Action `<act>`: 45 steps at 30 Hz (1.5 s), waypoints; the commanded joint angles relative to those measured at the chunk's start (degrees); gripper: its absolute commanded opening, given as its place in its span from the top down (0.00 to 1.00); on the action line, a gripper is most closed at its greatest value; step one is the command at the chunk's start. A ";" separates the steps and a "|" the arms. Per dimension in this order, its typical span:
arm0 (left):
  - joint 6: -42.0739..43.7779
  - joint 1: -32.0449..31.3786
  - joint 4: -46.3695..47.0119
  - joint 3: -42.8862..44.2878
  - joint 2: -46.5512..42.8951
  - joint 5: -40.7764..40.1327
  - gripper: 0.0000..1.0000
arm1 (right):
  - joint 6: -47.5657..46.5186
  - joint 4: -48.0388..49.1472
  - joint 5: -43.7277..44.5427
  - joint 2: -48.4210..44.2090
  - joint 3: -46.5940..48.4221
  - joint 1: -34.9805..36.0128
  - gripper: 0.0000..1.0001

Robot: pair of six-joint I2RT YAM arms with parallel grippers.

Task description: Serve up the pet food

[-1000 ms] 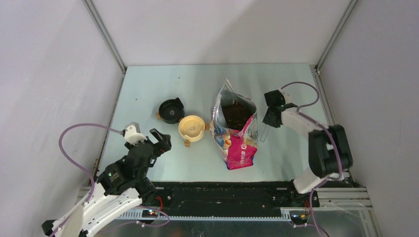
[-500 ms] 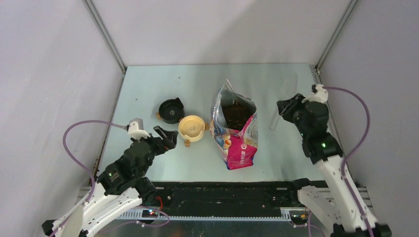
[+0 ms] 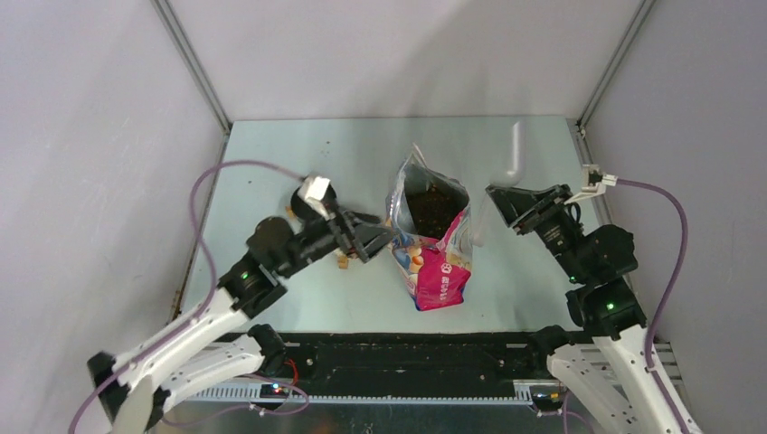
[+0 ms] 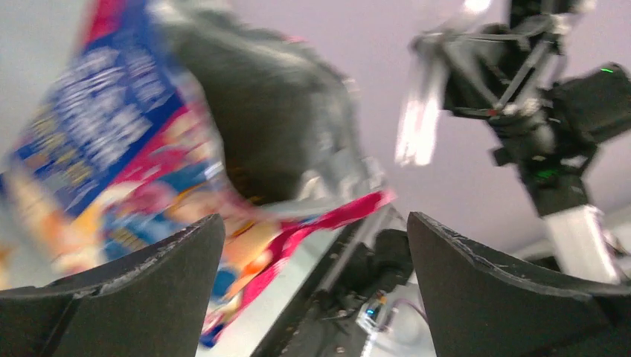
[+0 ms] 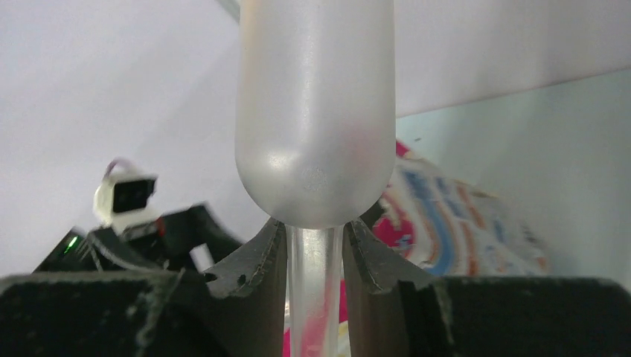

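The pet food (image 3: 432, 206) is a dark brown mass inside the open blue-and-pink bag (image 3: 425, 237), which stands mid-table and shows blurred in the left wrist view (image 4: 126, 149). My left gripper (image 3: 377, 237) is open beside the bag's left side, with nothing between its fingers (image 4: 149, 290). My right gripper (image 3: 505, 203) is to the right of the bag, shut on the handle of a clear scoop (image 5: 316, 111). The scoop's bowl (image 3: 516, 152) points up and away, and no kibble shows in it.
A black bowl (image 3: 299, 204) sits left of the bag, partly covered by my left arm. A tan bowl (image 3: 344, 260) lies almost wholly under that arm. Grey walls close in the table (image 3: 298, 154) on three sides.
My left arm swung from the near left across the bowls to the bag's left side. My right arm pulled back and turned the scoop from beside the bag to bowl-up.
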 commanded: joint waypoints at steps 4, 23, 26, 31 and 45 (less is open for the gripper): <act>4.07 -4.90 13.53 17.73 20.49 26.72 0.01 | 0.34 14.87 8.31 2.34 0.05 15.48 1.00; 5.48 -7.87 18.43 25.26 29.67 35.83 0.03 | -3.41 31.21 7.82 5.51 -2.36 29.69 1.00; 4.22 -7.95 18.63 26.71 31.50 39.25 0.19 | -3.89 31.70 7.41 5.67 -2.36 29.75 1.00; 2.91 -7.98 18.50 27.85 32.75 40.79 0.51 | -3.96 31.66 6.55 5.76 -2.43 29.75 1.00; 22.48 -8.51 -16.45 34.78 27.51 17.74 1.00 | -10.19 16.66 5.63 1.49 -2.36 29.79 0.26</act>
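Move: The scoop, bowl end up in the right hand's grip, is about 22 cm to the left hand's right, 4 cm ahead and some 5 cm higher. From the right hand, the left gripper it is brought to lies some 22 cm left, 4 cm back and 6 cm lower. The open food bag stands 12 cm right of the left hand, 5 cm ahead and about 19 cm below; the yellow bowl is 14 cm ahead, 8 cm left and 28 cm below. The scoop changes hands above the bag: the right hand carries it about 9 cm left while drawing back and rising some 7 cm each. The left hand goes roughly 13 cm right, back and up to it, swinging clockwise some 45 degrees, then closes its wide-open fingers on the handle below the right's grip. Only then do the right fingers open. ##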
